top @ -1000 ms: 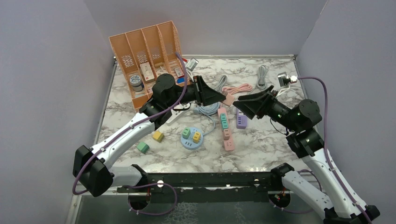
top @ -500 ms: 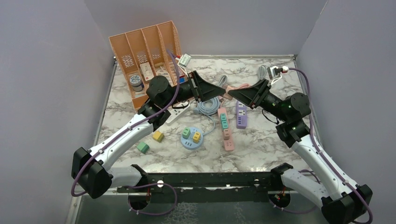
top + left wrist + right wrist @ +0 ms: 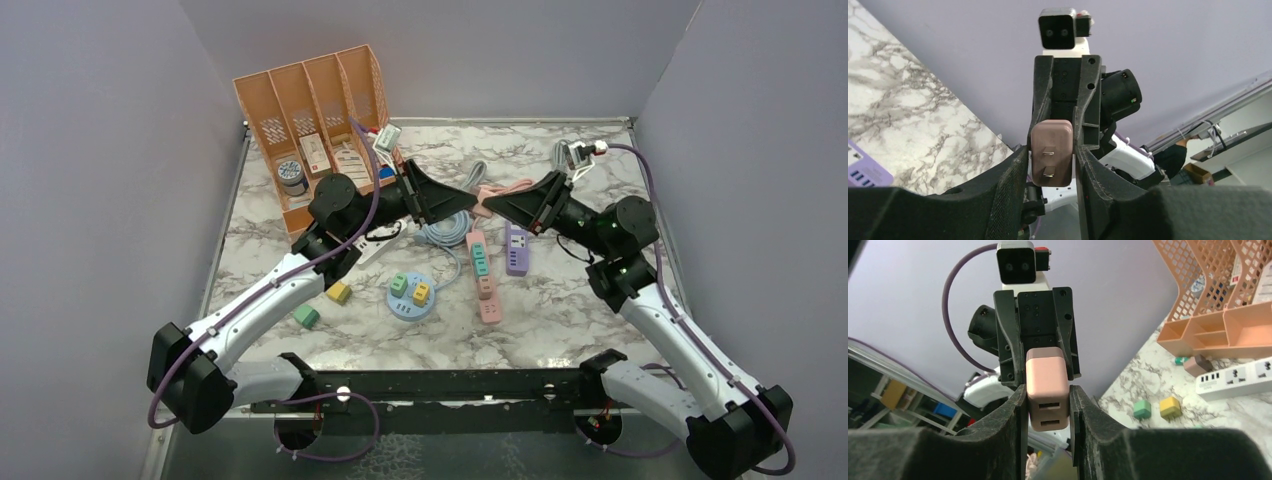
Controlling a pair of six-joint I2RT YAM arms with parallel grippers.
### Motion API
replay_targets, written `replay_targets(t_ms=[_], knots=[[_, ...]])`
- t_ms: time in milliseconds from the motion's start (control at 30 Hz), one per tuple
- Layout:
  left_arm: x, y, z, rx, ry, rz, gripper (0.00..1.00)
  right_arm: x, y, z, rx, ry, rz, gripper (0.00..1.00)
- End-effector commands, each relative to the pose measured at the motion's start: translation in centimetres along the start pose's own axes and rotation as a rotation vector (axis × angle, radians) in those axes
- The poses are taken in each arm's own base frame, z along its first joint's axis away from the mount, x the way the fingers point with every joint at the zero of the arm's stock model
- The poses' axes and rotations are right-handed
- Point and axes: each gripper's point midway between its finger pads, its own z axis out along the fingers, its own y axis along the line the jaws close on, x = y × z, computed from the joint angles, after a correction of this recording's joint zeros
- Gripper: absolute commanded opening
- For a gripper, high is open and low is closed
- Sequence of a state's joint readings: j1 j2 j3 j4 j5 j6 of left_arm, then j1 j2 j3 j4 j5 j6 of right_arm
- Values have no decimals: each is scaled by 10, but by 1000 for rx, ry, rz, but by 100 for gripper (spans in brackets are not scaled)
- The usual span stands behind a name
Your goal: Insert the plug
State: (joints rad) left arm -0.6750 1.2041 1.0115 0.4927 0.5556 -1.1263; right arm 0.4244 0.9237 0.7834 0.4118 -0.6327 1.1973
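Note:
A pink plug hangs in the air over the middle of the table, held by my right gripper. In the left wrist view the plug (image 3: 1051, 145) shows its two metal prongs, and my left gripper (image 3: 1050, 167) is opening to let it go. The right wrist view shows the plug's (image 3: 1047, 385) other face with two slots, and my right gripper (image 3: 1048, 405) is shut on it. From above, the left gripper (image 3: 470, 197) and right gripper (image 3: 491, 204) meet tip to tip and mostly hide the plug. Below lie a pink power strip (image 3: 484, 275) and a purple power strip (image 3: 516, 250).
A round blue socket hub (image 3: 411, 297) carries a green and a yellow plug. A yellow cube (image 3: 339, 292) and a green cube (image 3: 306, 317) lie to its left. A white power strip (image 3: 375, 245), coiled cables (image 3: 447, 230) and an orange organiser (image 3: 315, 120) stand behind.
My right gripper has moved left and back to the plug and shut on it. The left gripper has begun to open and risen slightly.

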Motion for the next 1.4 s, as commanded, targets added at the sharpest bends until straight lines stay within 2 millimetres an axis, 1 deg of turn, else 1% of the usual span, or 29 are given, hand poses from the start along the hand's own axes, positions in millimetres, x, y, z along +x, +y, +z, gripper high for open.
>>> replay_targets(t_ms=[0, 67, 133, 167, 200, 267, 333, 367, 433, 467, 500, 633, 733, 800, 900, 1000, 1067, 1233, 1367], knots=[[-3, 17, -12, -60, -81, 86, 52, 6, -6, -4, 65, 58, -129, 3], [0, 35, -21, -134, -104, 115, 67, 9, -25, -10, 162, 75, -196, 2], [2, 56, -35, -239, -126, 163, 74, 12, -49, -22, 297, 107, -263, 1], [2, 69, -43, -313, -132, 190, 75, 16, -64, -31, 372, 138, -286, 1], [2, 86, -55, -416, -136, 208, 78, 18, -76, -40, 447, 164, -313, 1], [1, 119, -83, -629, -144, 254, 79, 24, -100, -61, 588, 218, -342, 1], [1, 148, -118, -839, -154, 293, 79, 26, -122, -85, 746, 242, -348, 1], [2, 160, -136, -938, -158, 308, 79, 32, -133, -100, 832, 273, -328, 1], [3, 175, -165, -1079, -165, 328, 79, 39, -145, -116, 925, 323, -304, 1], [6, 178, -174, -1114, -151, 337, 79, 44, -148, -122, 952, 342, -289, 1], [8, 178, -176, -1118, -135, 349, 79, 47, -152, -127, 983, 344, -267, 1], [16, 173, -178, -1083, -96, 358, 79, 67, -167, -145, 1062, 388, -174, 1], [18, 172, -183, -1082, -108, 360, 79, 87, -180, -161, 1142, 472, -94, 1], [18, 174, -187, -1090, -118, 364, 79, 99, -186, -167, 1151, 530, -66, 1], [17, 175, -187, -1094, -131, 357, 79, 115, -195, -179, 1186, 600, -53, 1], [15, 171, -183, -1071, -135, 360, 80, 123, -202, -187, 1230, 648, -61, 1], [14, 170, -182, -1065, -135, 370, 79, 132, -206, -187, 1235, 686, -68, 1], [10, 167, -183, -1071, -137, 392, 79, 152, -210, -165, 1220, 754, -128, 1], [7, 165, -188, -1086, -153, 400, 79, 165, -220, -154, 1252, 809, -183, 1]])
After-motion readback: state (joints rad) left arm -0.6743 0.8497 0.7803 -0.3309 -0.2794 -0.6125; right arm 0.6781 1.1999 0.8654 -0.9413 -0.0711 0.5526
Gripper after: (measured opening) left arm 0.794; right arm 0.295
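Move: Both hands still share the brownish-pink plug in mid-air. The free near-end socket of the pink strip lies about 34 cm below the right hand, 5 cm to its right and 3 cm back, and some 36 cm below the left hand, 7 cm right and 3 cm back. The brown plug already in the strip sits about 5 cm beyond that socket; the round blue strip is roughly 17 cm left of it and 2 cm farther out. The left fingers open and release the plug to the right hand, and the left arm draws off empty, about 19 cm down and 16 cm to its left, its fingertips swinging from sideways to slant down and forward. The right hand keeps its pinch and carries the plug some 30 cm down towards the near end of the pink strip, drifting right and then back towards its base, and at the last slightly left again, while the wrist rolls its fingers from pointing left to pointing down. ##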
